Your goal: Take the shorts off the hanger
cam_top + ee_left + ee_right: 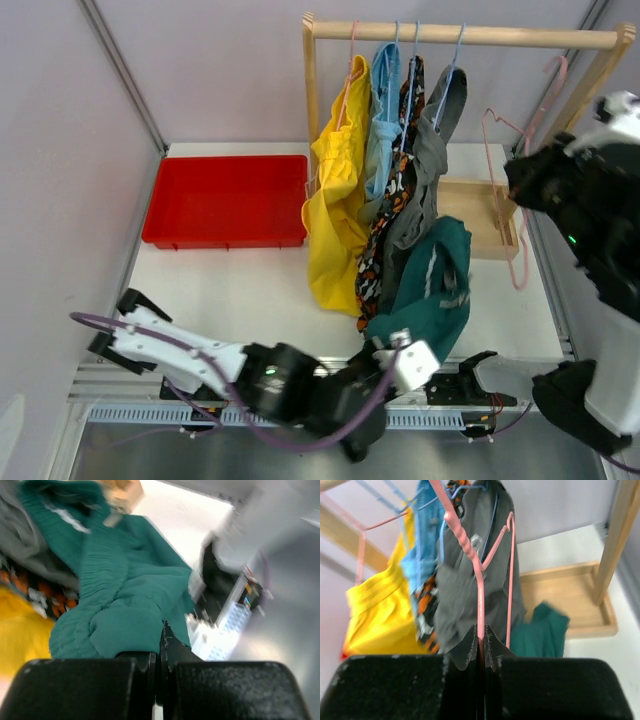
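Note:
Yellow shorts [335, 200], light blue shorts [383, 110], camouflage shorts [385, 225] and grey shorts [430, 150] hang on hangers from the wooden rail [500, 36]. The dark teal shorts [432, 285] droop low in front of them, off the pink hanger [520, 240]. My left gripper [390, 343] is shut on their lower edge; its wrist view shows the teal shorts [125, 610] pinched at the left gripper [161, 637]. My right gripper [514, 176] is shut on the bare pink hanger [480, 595], gripped at the right gripper [481, 642], to the right of the clothes.
A red tray [225, 200] lies at the back left of the table. A shallow wooden tray [485, 215] sits under the rack's right side. The rack's posts [310, 90] stand at either end. The table's near edge has a metal rail [140, 412].

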Available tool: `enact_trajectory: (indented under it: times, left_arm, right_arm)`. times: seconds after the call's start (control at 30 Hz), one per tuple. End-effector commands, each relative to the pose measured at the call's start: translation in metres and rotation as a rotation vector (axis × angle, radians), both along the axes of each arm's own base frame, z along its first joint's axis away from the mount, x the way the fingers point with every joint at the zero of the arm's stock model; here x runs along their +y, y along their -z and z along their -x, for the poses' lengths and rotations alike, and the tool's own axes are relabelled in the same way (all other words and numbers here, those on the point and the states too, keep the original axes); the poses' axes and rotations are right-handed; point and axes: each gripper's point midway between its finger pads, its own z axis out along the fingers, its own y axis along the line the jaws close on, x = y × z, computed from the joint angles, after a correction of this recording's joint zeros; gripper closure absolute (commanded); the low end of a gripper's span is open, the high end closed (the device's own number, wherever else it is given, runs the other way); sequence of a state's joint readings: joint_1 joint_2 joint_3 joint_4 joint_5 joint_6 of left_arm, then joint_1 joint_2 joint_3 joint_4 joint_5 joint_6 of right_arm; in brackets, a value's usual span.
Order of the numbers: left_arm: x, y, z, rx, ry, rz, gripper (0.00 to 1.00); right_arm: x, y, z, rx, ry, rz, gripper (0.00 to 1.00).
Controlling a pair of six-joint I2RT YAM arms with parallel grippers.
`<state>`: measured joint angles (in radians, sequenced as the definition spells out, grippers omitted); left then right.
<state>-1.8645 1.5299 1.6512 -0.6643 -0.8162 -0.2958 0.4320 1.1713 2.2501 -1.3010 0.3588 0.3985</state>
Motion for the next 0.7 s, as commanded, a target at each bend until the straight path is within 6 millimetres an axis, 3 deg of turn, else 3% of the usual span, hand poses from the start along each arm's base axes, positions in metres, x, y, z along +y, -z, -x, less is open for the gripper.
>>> enact_trajectory:
  times: [0.0, 0.07, 0.1, 0.13, 0.17, 0.23, 0.27, 0.43, 0.57, 0.6, 0.63, 0.67]
  left_arm:
    - [0.098, -0.029, -0.020, -0.006, -0.156, -0.015, 1.00]
    - [0.120, -0.036, -0.027, 0.049, -0.243, 0.015, 1.00]
    - [0.144, -0.031, -0.041, -0.014, -0.290, -0.059, 1.00]
    - [0.149, -0.031, -0.044, -0.011, -0.310, -0.052, 1.00]
    - [0.155, -0.023, -0.047, -0.025, -0.312, -0.077, 1.00]
    - [0.170, -0.035, -0.060, -0.007, -0.344, -0.016, 1.00]
    - [0.176, -0.039, -0.065, -0.003, -0.359, 0.003, 1.00]
    - [0.214, -0.055, -0.108, -0.048, -0.473, 0.044, 1.00]
    - [0.251, -0.075, -0.150, -0.134, -0.583, 0.035, 1.00]
    - [0.247, -0.091, -0.157, -0.120, -0.601, 0.133, 1.00]
    - [0.253, -0.093, -0.162, -0.124, -0.588, 0.149, 1.00]
    - [0.264, -0.109, -0.180, -0.169, -0.645, 0.174, 1.00]
  right_arm:
    - [-0.009, -0.024, -0.051, -0.090, 0.101, 0.125, 1.00]
    - [-0.019, -0.037, -0.070, -0.137, 0.132, 0.116, 1.00]
    - [-0.023, -0.043, -0.079, -0.161, 0.143, 0.099, 1.00]
    - [-0.018, -0.039, -0.095, -0.149, 0.101, 0.079, 1.00]
    - [-0.037, -0.039, -0.105, -0.148, 0.153, 0.049, 1.00]
    - [-0.039, -0.041, -0.125, -0.152, 0.124, 0.008, 1.00]
    - [-0.052, -0.044, -0.130, -0.164, 0.156, -0.005, 1.00]
    - [-0.064, -0.056, -0.154, -0.231, 0.151, -0.042, 1.00]
    - [-0.082, -0.041, -0.185, -0.200, 0.135, -0.082, 1.00]
    - [-0.084, -0.037, -0.190, -0.192, 0.128, -0.089, 1.00]
    - [-0.086, -0.034, -0.194, -0.183, 0.122, -0.103, 1.00]
    - [-0.087, -0.026, -0.203, -0.164, 0.117, -0.112, 1.00]
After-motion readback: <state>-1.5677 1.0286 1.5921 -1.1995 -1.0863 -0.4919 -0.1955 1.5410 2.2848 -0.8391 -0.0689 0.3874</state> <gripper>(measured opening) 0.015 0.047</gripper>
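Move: The red bin, where my left hand is taking the teal shorts it already holds, lies about 50 cm ahead of that hand, 40 cm left and 30 cm below; the yellow shorts hang about 35 cm ahead, 14 cm left. The rail stretch for my right hand's empty pink hanger is about 26 cm ahead, 12 cm right and 5 cm above it; the grey shorts hang roughly 16 cm ahead, 6 cm left, and the wooden tray is 27 cm ahead, 15 cm right, far below. I keep the teal shorts pinched in my left hand and sweep them about 24 cm left, bending forward some 15 cm and rising slightly towards the red bin, turning the wrist some 30 degrees counter-clockwise. Meanwhile my right hand, still gripping the empty hanger by its hook, reaches forward and then also right to the rail, its fingers tipping up slightly. ##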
